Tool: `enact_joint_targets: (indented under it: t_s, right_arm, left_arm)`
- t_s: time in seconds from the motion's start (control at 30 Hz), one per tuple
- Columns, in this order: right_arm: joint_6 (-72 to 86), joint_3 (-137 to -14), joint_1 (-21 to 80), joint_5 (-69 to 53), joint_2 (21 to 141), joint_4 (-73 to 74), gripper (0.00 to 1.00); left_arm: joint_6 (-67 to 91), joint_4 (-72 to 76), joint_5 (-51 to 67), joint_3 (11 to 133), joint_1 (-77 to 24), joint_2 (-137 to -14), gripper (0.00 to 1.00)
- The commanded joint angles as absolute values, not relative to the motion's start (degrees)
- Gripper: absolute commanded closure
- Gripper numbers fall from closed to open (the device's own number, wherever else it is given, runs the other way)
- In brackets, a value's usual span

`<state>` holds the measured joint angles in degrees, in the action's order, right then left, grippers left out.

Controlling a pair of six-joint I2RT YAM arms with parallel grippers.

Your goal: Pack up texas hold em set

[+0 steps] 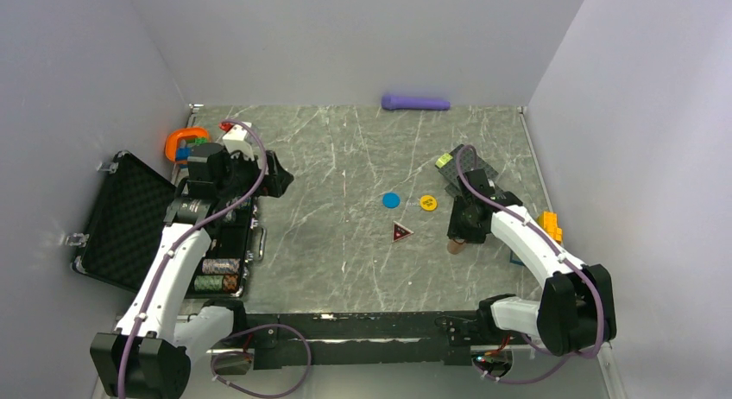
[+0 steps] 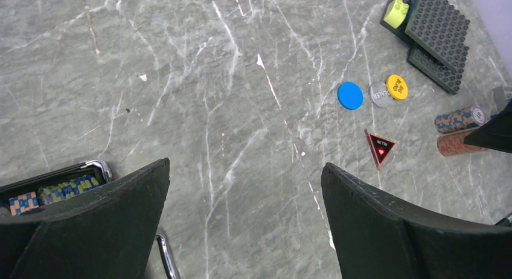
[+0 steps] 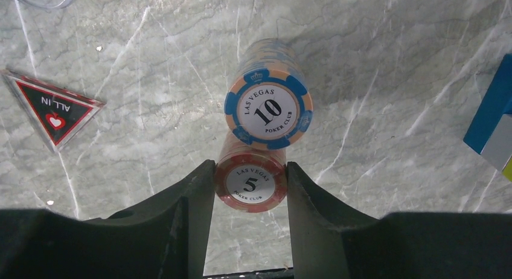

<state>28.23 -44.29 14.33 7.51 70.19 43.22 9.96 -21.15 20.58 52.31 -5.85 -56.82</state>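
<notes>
The open black case (image 1: 121, 218) lies at the left, with chip stacks (image 1: 220, 274) in its tray. A blue disc (image 1: 391, 199), a yellow disc (image 1: 428, 202) and a dark red triangle (image 1: 400, 232) lie mid-table. My right gripper (image 3: 250, 165) is shut on a red "5" chip stack (image 3: 250, 183) standing on its end, a finger pressed to each flank. A blue-and-orange "10" stack (image 3: 268, 110) lies just beyond it, touching. My left gripper (image 2: 244, 170) hangs open and empty over bare table beside the case. No cards are in view.
Black studded plates (image 1: 470, 164) with a green block sit behind the right arm. An orange block (image 1: 550, 222) and a blue block (image 3: 489, 119) lie to its right. An orange ring toy (image 1: 186, 142) stands behind the case, and a purple cylinder (image 1: 416, 102) by the back wall.
</notes>
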Motion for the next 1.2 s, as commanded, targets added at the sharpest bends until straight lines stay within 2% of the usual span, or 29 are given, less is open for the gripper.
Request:
enact_joint_targets:
  t_s: [0.0,0.07,0.1,0.27,0.5,0.77,0.9,1.17]
  right_arm:
    - [27.4,-44.5,14.2,6.0,70.8,41.7,0.79]
    - [26.4,-46.0,14.2,4.4,70.5,42.8,0.95]
    - [25.8,-47.2,14.3,3.7,70.1,43.7,1.0]
    - [23.0,-54.6,14.6,-4.0,67.0,48.2,1.0]
    - [25.1,-61.3,19.5,-25.2,68.7,44.7,1.0]
    - [29.4,-67.7,31.9,-37.7,75.6,37.3,1.0]
    - [31.7,-68.4,34.2,-43.3,77.2,32.5,1.0]
    - [32.8,-69.4,37.5,-45.8,78.9,30.6,1.0]
  left_arm:
    - [10.0,-17.9,24.6,52.0,-6.2,-56.6,0.01]
    - [9.7,-17.0,27.6,51.6,-6.2,-56.7,0.01]
    - [9.4,-16.2,29.8,51.3,-6.3,-56.7,0.02]
    - [7.6,-12.8,40.4,50.3,-8.9,-57.2,0.05]
    - [5.1,-8.3,51.1,48.4,-17.6,-57.5,0.04]
    - [0.8,-10.9,51.2,48.9,-27.3,-61.5,0.01]
    - [-1.5,-11.5,51.2,49.1,-30.5,-63.0,0.01]
    - [-3.7,-14.1,48.0,50.4,-35.3,-65.9,0.04]
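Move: The left hand, open and empty, is aimed at the red 5-chip stack, roughly 46 cm to its right, 9 cm nearer the bases and 20 cm lower; the all-in triangle is about 31 cm right, 6 cm back and 23 cm down. The right hand already grips that stack near its top and is bound for the left gripper, some 46 cm left, 9 cm ahead and 17 cm higher. From the right hand, the 10-chip stack stands about 4 cm ahead, 1 cm right and 3 cm lower, and the all-in triangle 14 cm left, 3 cm ahead and 6 cm below. Leftward, about 24 cm, and some 14 cm up, the right hand carries the pinched red stack, rolling and swinging round counter-clockwise so the stack's free end turns towards the left gripper. The left hand comes to meet it, going right and then also back towards the bases, dipping slightly late on and swinging clockwise nearly 60 degrees, fingers kept wide open. ##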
